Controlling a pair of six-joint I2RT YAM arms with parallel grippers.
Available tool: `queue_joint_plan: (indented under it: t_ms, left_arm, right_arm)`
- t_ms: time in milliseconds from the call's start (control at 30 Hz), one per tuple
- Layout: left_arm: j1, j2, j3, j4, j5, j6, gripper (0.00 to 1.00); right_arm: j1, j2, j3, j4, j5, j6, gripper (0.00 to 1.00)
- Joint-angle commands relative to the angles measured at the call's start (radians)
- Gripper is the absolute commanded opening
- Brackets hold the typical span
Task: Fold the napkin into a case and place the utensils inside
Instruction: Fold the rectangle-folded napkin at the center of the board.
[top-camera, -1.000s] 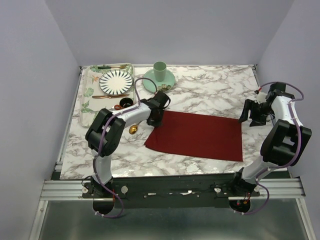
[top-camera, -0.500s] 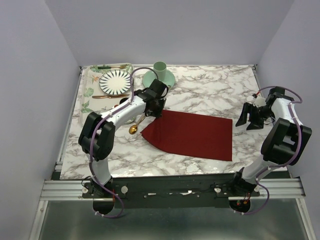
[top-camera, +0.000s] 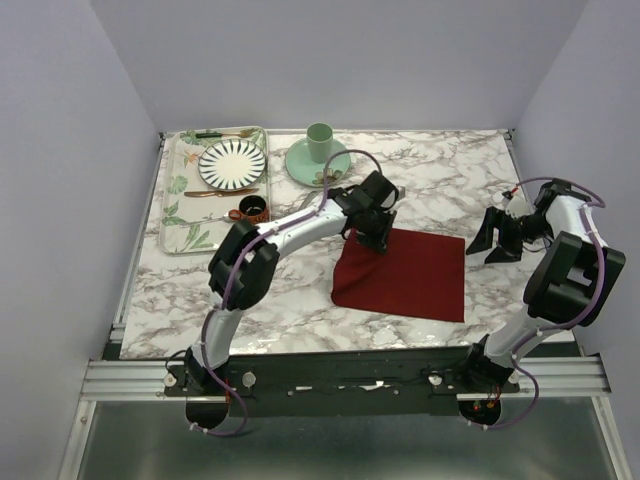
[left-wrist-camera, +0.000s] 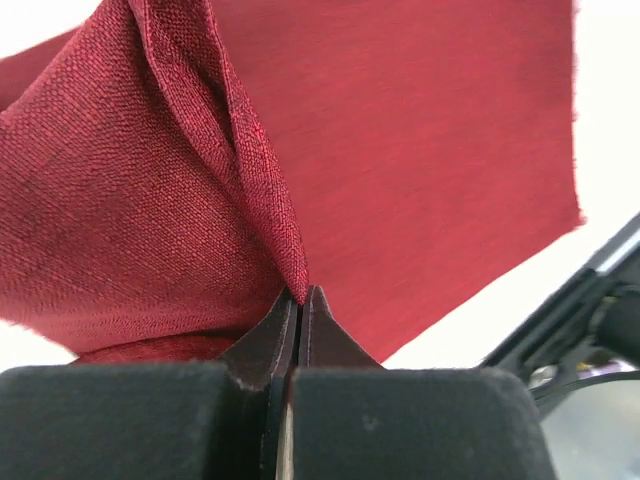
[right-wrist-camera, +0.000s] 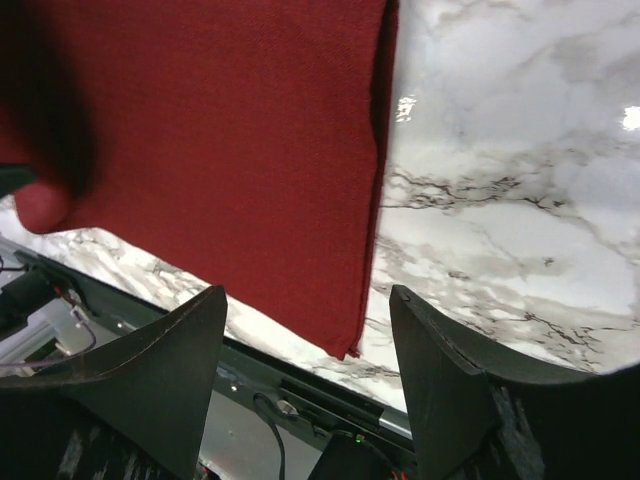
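The dark red napkin (top-camera: 410, 278) lies on the marble, doubled over into a wide rectangle rather than a narrow case. My left gripper (top-camera: 377, 238) hovers over its far left corner, shut on a raised pinch of the cloth. In the left wrist view the fold of the napkin (left-wrist-camera: 200, 170) rises straight out of the closed left gripper (left-wrist-camera: 300, 296). My right gripper (top-camera: 489, 240) stands open just right of the cloth's right edge, holding nothing. The right wrist view shows the napkin (right-wrist-camera: 220, 130) ahead of the right gripper (right-wrist-camera: 305, 295). Utensils are in view on a tray.
A floral tray (top-camera: 180, 215) at the far left holds a striped plate (top-camera: 232, 163), a green-handled utensil (top-camera: 215, 134) and a brown-gold utensil (top-camera: 213, 192). A green cup (top-camera: 319, 142) on a saucer (top-camera: 300, 166) stands behind the left arm. A small dark cup (top-camera: 252, 207) sits on the tray.
My left gripper has carried the napkin's left edge to the right, over the rest of the cloth, so the napkin now looks much narrower. The right gripper has hardly moved.
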Motion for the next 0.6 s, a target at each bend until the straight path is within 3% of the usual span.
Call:
queue_joint_plan:
  t_ms: [0, 167, 433, 500, 533, 567]
  left_arm:
    - [-0.047, 0.08, 0.087, 0.077, 0.079, -0.097, 0.01]
    - [-0.074, 0.151, 0.119, 0.172, 0.139, -0.204, 0.13]
    - [-0.079, 0.242, 0.242, 0.245, 0.151, -0.304, 0.15]
    - [-0.077, 0.242, 0.23, 0.261, 0.183, -0.309, 0.31]
    - [-0.074, 0.231, 0.22, 0.28, 0.2, -0.304, 0.55]
    - [-0.071, 0.222, 0.207, 0.289, 0.219, -0.297, 0.62]
  right_arm:
    - [-0.007, 0.012, -0.01, -0.056, -0.077, -0.045, 0.75]
    - [-0.007, 0.023, -0.014, -0.059, -0.086, -0.045, 0.75]
    - [-0.006, 0.038, -0.014, -0.06, -0.093, -0.037, 0.75]
    - [-0.006, 0.038, -0.013, -0.059, -0.088, -0.042, 0.75]
    - [-0.007, 0.038, -0.013, -0.06, -0.086, -0.042, 0.75]
    - [-0.007, 0.041, -0.01, -0.06, -0.083, -0.046, 0.75]
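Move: The left hand still pinches the edge of the napkin's lifted left flap. The middle of the flat part it is folding over is some 9 cm to its right, 7 cm back and 8 cm below; the napkin's right edge is about 25 cm to its right and 6 cm back. The green plate is about 27 cm ahead and 18 cm to the left of it. For the idle right hand, the flat part's middle is roughly 20 cm left, 7 cm back and 7 cm below. Still pinching the flap's edge, the left hand sweeps it about 10 cm to the right over the flat part of the napkin, easing back a little and then forward again while dipping only slightly. The wrist swings the fingertips some 15 degrees further to the right, and the fingers part on the way, clearly so at the end, beginning to free the cloth well above the board. ##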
